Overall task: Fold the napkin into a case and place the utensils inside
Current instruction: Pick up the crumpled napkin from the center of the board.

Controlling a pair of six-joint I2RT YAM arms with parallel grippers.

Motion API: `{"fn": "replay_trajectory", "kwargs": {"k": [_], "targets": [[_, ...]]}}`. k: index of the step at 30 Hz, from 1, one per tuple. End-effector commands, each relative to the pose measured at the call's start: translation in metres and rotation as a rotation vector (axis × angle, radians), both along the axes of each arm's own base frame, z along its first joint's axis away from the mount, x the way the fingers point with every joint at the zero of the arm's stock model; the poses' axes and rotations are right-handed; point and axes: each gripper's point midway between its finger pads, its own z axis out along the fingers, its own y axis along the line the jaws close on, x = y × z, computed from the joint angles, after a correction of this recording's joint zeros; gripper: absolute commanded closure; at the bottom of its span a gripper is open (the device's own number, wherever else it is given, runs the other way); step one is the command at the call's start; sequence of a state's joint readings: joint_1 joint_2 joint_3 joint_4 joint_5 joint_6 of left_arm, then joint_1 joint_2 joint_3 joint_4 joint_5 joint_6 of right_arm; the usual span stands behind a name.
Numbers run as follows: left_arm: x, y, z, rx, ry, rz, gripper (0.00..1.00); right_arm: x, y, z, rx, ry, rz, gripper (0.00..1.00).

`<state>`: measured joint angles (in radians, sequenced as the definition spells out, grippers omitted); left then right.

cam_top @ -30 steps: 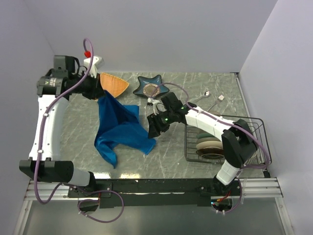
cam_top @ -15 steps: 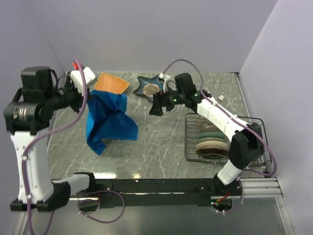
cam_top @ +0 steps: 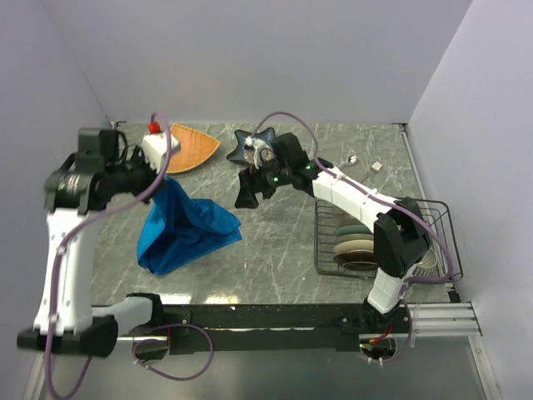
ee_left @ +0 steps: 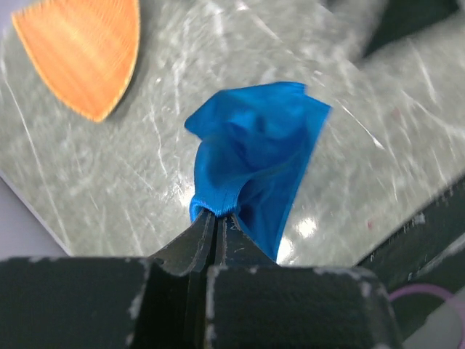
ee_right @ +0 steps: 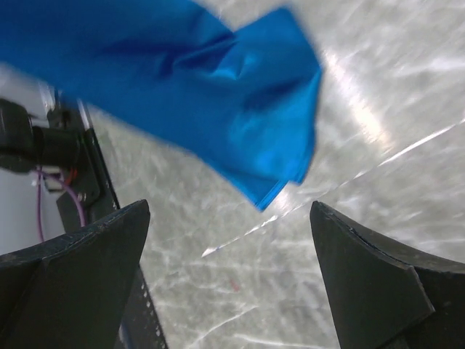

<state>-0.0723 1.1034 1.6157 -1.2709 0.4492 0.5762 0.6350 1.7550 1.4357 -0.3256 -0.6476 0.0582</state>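
Note:
The bright blue napkin [cam_top: 185, 229] hangs bunched from my left gripper [cam_top: 160, 175], which is shut on its top hem, and its lower folds rest on the table. The left wrist view shows the hem [ee_left: 215, 209] pinched between the closed jaws [ee_left: 214, 215], with the napkin [ee_left: 254, 145] drooping below. My right gripper [cam_top: 244, 195] stands open just right of the cloth with nothing between its fingers [ee_right: 87, 262]. In its wrist view the napkin [ee_right: 189, 80] lies ahead of the right gripper [ee_right: 229, 247], apart from it. The spoon [cam_top: 350, 159] and fork [cam_top: 376, 167] lie at the back right.
An orange triangular dish [cam_top: 188, 147] sits at the back left, also in the left wrist view as the orange dish [ee_left: 87, 51]. A dark star-shaped dish [cam_top: 253, 147] lies behind the right gripper. A wire rack [cam_top: 433, 218] holding plates stands at the right.
The right gripper opened wide, let the napkin go and lifted away toward the star dish. The left arm swung, and the napkin stayed a hanging bunch.

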Motion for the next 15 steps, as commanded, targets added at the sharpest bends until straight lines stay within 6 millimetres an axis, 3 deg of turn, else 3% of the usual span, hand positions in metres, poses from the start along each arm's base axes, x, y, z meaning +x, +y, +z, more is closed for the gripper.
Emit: {"fn": "replay_trajectory", "kwargs": {"k": [1,4,8,15], "targets": [[0.056,0.012,0.008,-0.076,-0.014,0.233,0.99,-0.009,0.004,-0.008,0.023,-0.016,0.026,0.01],[0.081,0.022,0.008,-0.101,-0.006,0.333,0.99,-0.007,0.007,-0.015,0.023,-0.065,0.059,0.01],[0.121,0.056,0.01,-0.092,-0.052,0.559,0.99,-0.003,0.008,-0.025,0.026,-0.164,0.112,0.01],[0.145,0.097,0.011,-0.1,-0.067,0.761,0.99,-0.003,0.031,-0.036,-0.005,-0.346,0.231,0.04]]}}
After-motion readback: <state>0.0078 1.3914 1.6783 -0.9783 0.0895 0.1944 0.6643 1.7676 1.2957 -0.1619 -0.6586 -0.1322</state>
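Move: The blue napkin's bulk lies on the board below the left hand, which already pinches its raised far edge: nearly straight under, about 2 cm ahead and some 25 cm down. The basket stands roughly 30 cm ahead of that hand and 4 cm to its left, the star dish about 30 cm ahead and 20 cm to its right. From the open, empty right hand, the napkin's middle is some 19 cm to the left, about level, 14 cm lower. The napkin's pinched edge is drawn up to the far left by the left hand, which swings forward about 12 cm and, increasingly, some 7 cm left towards the basket, sinking slightly at first, wrist turning about 35 degrees counter-clockwise, fingers still shut. The right hand, wide open, sinks about 4 cm beside the cloth's right tip without closing. ##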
